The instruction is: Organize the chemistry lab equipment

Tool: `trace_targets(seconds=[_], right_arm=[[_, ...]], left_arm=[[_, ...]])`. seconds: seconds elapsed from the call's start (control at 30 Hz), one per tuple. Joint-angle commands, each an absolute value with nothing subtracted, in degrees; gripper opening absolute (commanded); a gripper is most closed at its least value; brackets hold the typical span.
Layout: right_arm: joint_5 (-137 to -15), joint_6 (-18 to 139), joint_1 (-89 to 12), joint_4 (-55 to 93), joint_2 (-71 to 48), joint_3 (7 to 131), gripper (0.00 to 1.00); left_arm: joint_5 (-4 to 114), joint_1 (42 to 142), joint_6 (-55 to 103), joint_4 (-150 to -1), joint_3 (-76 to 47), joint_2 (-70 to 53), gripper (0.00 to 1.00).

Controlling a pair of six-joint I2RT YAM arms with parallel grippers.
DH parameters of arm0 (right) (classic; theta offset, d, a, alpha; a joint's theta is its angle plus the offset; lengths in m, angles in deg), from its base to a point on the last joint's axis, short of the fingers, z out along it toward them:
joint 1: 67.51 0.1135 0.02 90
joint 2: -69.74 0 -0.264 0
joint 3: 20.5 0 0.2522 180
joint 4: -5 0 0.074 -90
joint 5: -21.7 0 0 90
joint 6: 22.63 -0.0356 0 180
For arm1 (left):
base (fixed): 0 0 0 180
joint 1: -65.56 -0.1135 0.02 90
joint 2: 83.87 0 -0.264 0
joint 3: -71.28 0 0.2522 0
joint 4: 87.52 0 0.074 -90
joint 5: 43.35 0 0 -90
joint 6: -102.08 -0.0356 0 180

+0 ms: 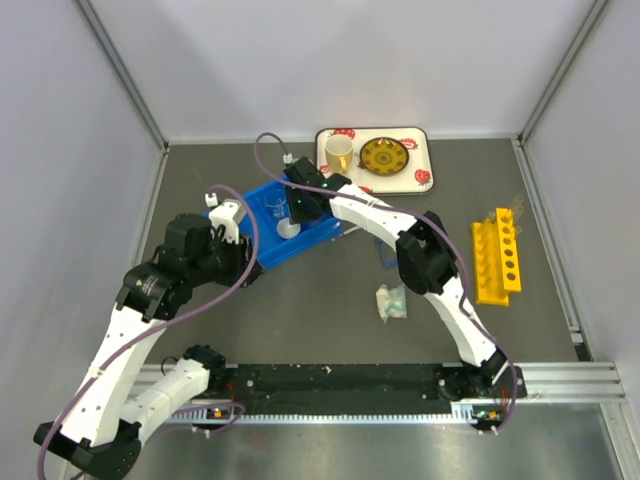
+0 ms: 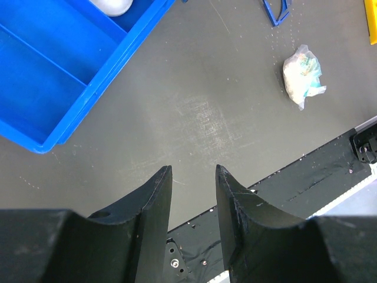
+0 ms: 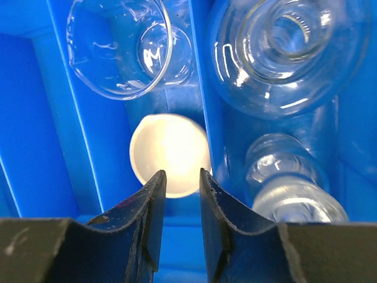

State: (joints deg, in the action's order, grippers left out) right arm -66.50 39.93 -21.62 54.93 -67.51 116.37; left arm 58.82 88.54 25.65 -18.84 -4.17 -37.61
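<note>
In the right wrist view my right gripper (image 3: 181, 174) hangs open inside the blue bin (image 3: 53, 135), just above a small white dome (image 3: 169, 154) that lies on the bin floor; nothing is between the fingers. A clear beaker (image 3: 118, 50) stands beyond the dome. A round clear flask (image 3: 283, 53) and another glass piece (image 3: 288, 183) fill the compartment to the right. From above, the right gripper (image 1: 300, 205) is over the bin (image 1: 262, 215). My left gripper (image 2: 193, 169) is open and empty over bare table. The white-and-teal packet (image 2: 302, 75) lies on the table (image 1: 391, 300).
A yellow rack (image 1: 497, 260) with thin tubes stands at the right. A white tray (image 1: 420, 150) at the back holds the yellow mug (image 1: 339, 150) and patterned plate (image 1: 384, 156). A blue rim piece (image 2: 275, 13) shows near the bin. The black rail (image 1: 340, 380) runs along the near edge.
</note>
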Motion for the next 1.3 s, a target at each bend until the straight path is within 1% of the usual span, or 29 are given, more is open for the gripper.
trace_targets(seconds=[0.0,0.13,0.3,0.47,0.5,0.57,0.6,0.67,0.7,0.83,1.0,1.1,1.27], right_arm=[[-63.0,43.0,-20.5,56.6,-59.6,118.4,0.3],[-59.5,45.0,-19.4,58.7,-56.3,118.4,0.3],[-56.7,47.0,-18.3,60.1,-48.2,114.9,0.32],[-52.9,47.9,-18.4,60.5,-38.4,104.8,0.36],[-52.1,48.0,-18.4,60.4,-34.6,103.1,0.39],[-50.0,48.2,-18.8,60.4,-31.1,97.8,0.43],[-49.3,47.9,-19.1,60.4,-27.9,93.9,0.46],[-47.1,47.4,-20.3,60.4,-24.7,90.0,0.5],[-45.6,46.6,-20.8,60.4,-21.8,86.1,0.5],[-43.2,44.9,-24.6,60.4,-17.4,76.9,0.52],[-42.6,41.6,-29.3,60.3,-17.1,67.8,0.52],[-41.9,41.2,-30.2,59.9,-19.3,66.2,0.52],[-41.9,40.9,-30.6,59.5,-24.1,67.4,0.52]], left_arm=[[59.1,88.7,25.9,-21.3,-4.2,-38.3,0.41],[58.9,88.7,26.1,-21.2,-4.4,-38.7,0.41],[58.1,88.7,26.1,-21.0,-4.9,-38.6,0.41],[57.8,88.7,26.3,-21.1,-5.6,-38.3,0.41],[57.6,88.7,26.3,-21.1,-5.7,-38.3,0.41],[57.6,88.7,26.4,-21.1,-6.0,-38.2,0.41],[57.5,88.7,26.4,-21.1,-6.1,-38.2,0.41],[57.4,88.7,26.4,-21.2,-6.3,-38.2,0.41],[57.4,88.7,26.5,-21.1,-6.3,-38.1,0.41],[57.5,88.7,26.7,-21.2,-6.6,-38.2,0.41],[57.8,88.7,26.7,-21.3,-6.8,-38.3,0.41],[58.1,88.7,26.4,-21.3,-6.8,-38.4,0.41],[57.6,88.7,25.7,-20.7,-6.8,-38.6,0.41]])
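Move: The blue safety glasses lie about 25 cm to the right of the right hand, 6 cm back and 6 cm below it. Between them, some 13 cm right and 3 cm back, are the blue tweezers; the small jar stands 3 cm right and 2 cm ahead, the white dish 4 cm left and 2 cm back. The plastic bag is 25 cm right and 23 cm back. From the left hand, the glasses lie roughly 38 cm right, 16 cm ahead and 22 cm lower. Lift the right gripper clear of the blue box, about 18 cm up, then swing it some 27 cm right, drawing back a little, and sink again towards the blue safety glasses, stopping still above them. On the way open the fingers wider and turn the wrist clockwise about 20 degrees, its left side tipping down. ##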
